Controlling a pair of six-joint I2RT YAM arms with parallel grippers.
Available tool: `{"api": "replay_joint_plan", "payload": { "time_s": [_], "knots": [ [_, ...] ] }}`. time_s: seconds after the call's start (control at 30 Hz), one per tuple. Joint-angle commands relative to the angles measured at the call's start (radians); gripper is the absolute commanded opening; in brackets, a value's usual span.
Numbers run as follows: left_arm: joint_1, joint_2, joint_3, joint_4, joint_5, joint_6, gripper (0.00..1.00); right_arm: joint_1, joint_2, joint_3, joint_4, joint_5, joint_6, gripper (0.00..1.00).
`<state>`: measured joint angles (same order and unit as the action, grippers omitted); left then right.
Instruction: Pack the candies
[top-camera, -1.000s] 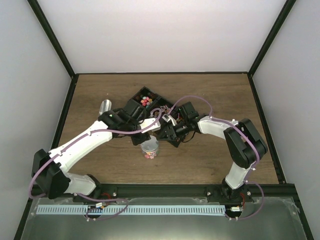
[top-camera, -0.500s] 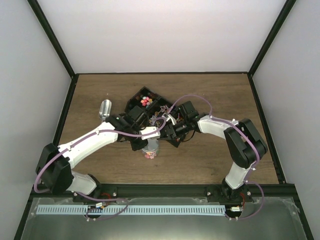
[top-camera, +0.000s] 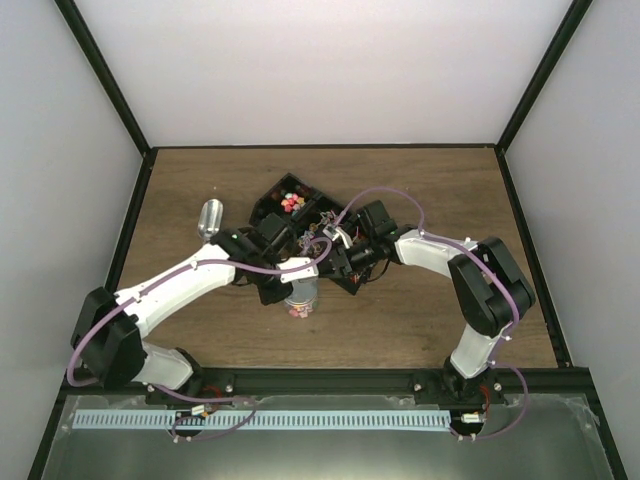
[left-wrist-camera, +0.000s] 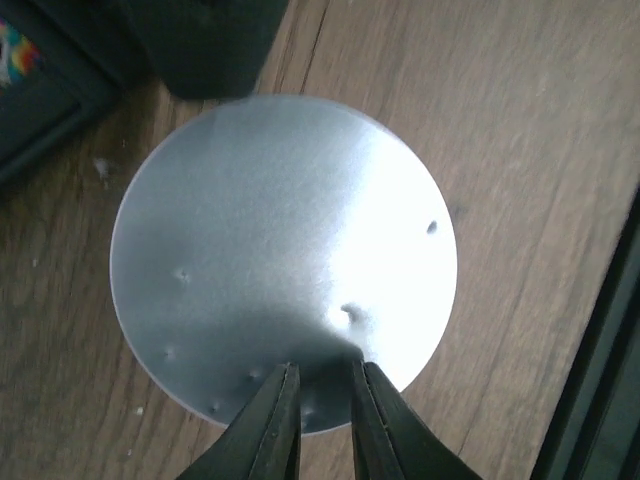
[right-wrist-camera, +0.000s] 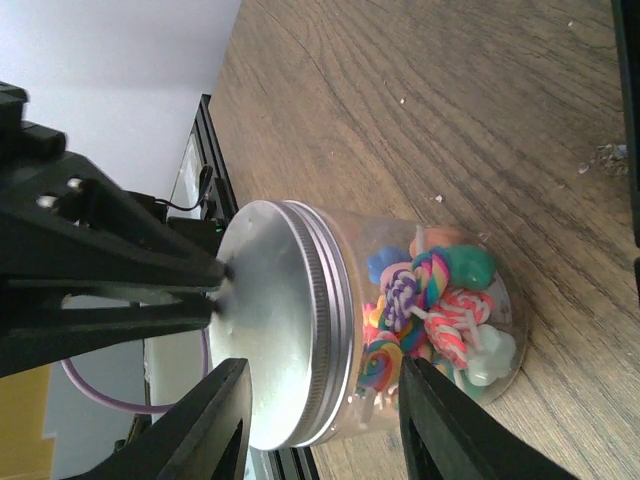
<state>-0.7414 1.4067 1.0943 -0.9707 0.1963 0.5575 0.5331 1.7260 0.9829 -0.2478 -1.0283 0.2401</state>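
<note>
A clear round jar (right-wrist-camera: 400, 255) stands on the wooden table with a silver screw lid (right-wrist-camera: 270, 320) on it. Bright candies (right-wrist-camera: 445, 300), swirled and twisted, fill its lower half. My left gripper (left-wrist-camera: 322, 372) points straight down at the lid (left-wrist-camera: 285, 265). Its fingertips rest near the lid's edge with a narrow gap and nothing between them. My right gripper (right-wrist-camera: 325, 400) is open beside the jar, one finger level with the lid and one level with the candies, not clamped. From above, the jar (top-camera: 300, 296) sits under the left gripper (top-camera: 283, 287) and beside the right gripper (top-camera: 333, 262).
A black compartment tray (top-camera: 283, 181) holding more candies (top-camera: 291, 201) lies just behind the jar, partly under both arms. A silver cylinder (top-camera: 210, 217) lies to the left on the table. A black frame rail (left-wrist-camera: 600, 400) runs close by in the left wrist view.
My left gripper came from over the tray toward the near side and onto the jar's lid, and its jaws narrowed. The right gripper and the jar have hardly moved.
</note>
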Motion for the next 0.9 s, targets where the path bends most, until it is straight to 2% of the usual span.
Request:
{"api": "replay_joint_plan", "payload": {
  "time_s": [0.0, 0.13, 0.2, 0.23, 0.3, 0.47, 0.63, 0.8, 0.87],
  "knots": [
    [-0.007, 0.043, -0.068, -0.017, -0.057, 0.021, 0.18, -0.004, 0.000, 0.027, -0.002, -0.005, -0.011, 0.43],
    [-0.006, 0.046, -0.010, -0.032, -0.048, 0.009, 0.18, -0.004, -0.004, 0.024, -0.001, -0.006, -0.015, 0.43],
    [-0.006, 0.034, 0.023, -0.038, -0.030, 0.001, 0.28, -0.005, -0.012, 0.019, 0.004, -0.004, -0.015, 0.43],
    [-0.005, 0.028, 0.045, -0.039, -0.020, -0.006, 0.37, -0.008, -0.014, 0.019, 0.004, -0.004, -0.016, 0.43],
    [-0.003, 0.021, 0.093, -0.051, 0.002, -0.031, 0.62, -0.016, -0.019, 0.018, 0.005, -0.006, -0.017, 0.43],
    [-0.006, 0.004, 0.132, -0.056, 0.014, -0.060, 0.99, -0.067, -0.047, -0.015, 0.031, -0.046, 0.009, 0.47],
    [-0.017, 0.038, 0.104, -0.034, -0.018, -0.108, 1.00, -0.091, -0.146, -0.118, 0.144, -0.073, 0.033, 0.58],
    [-0.043, 0.063, 0.081, 0.014, -0.054, -0.153, 1.00, -0.104, -0.236, -0.210, 0.220, -0.046, 0.006, 0.84],
    [-0.045, 0.070, 0.072, 0.026, -0.054, -0.165, 1.00, -0.111, -0.324, -0.257, 0.251, 0.001, -0.038, 0.90]
  ]
}}
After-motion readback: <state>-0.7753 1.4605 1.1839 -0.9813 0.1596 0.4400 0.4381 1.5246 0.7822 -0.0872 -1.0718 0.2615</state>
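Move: The left fingers point down, nearly shut, just above or on the lid of the candy jar; the jar's middle is about 2 cm ahead, 2 cm right and 6 cm below that hand. From the right hand, close beside the jar, the jar's middle lies about 3 cm back, 4 cm left and 4 cm below. The candy box's middle is roughly 15 cm ahead and 7 cm right of the left hand; a clear cup lies about 18 cm ahead and 17 cm left. Down about 1 cm towards the lid the left hand dips, stays low briefly, then rises some 4 cm clear of it, drifting slightly right and forward as its fingers spread fully; it then sinks back about 2 cm, fingers wide above the lid's sides. Meanwhile the right hand leaves the jar's side, nudging forward, then drawing back, right about 4 cm and up 2 cm while opening. ##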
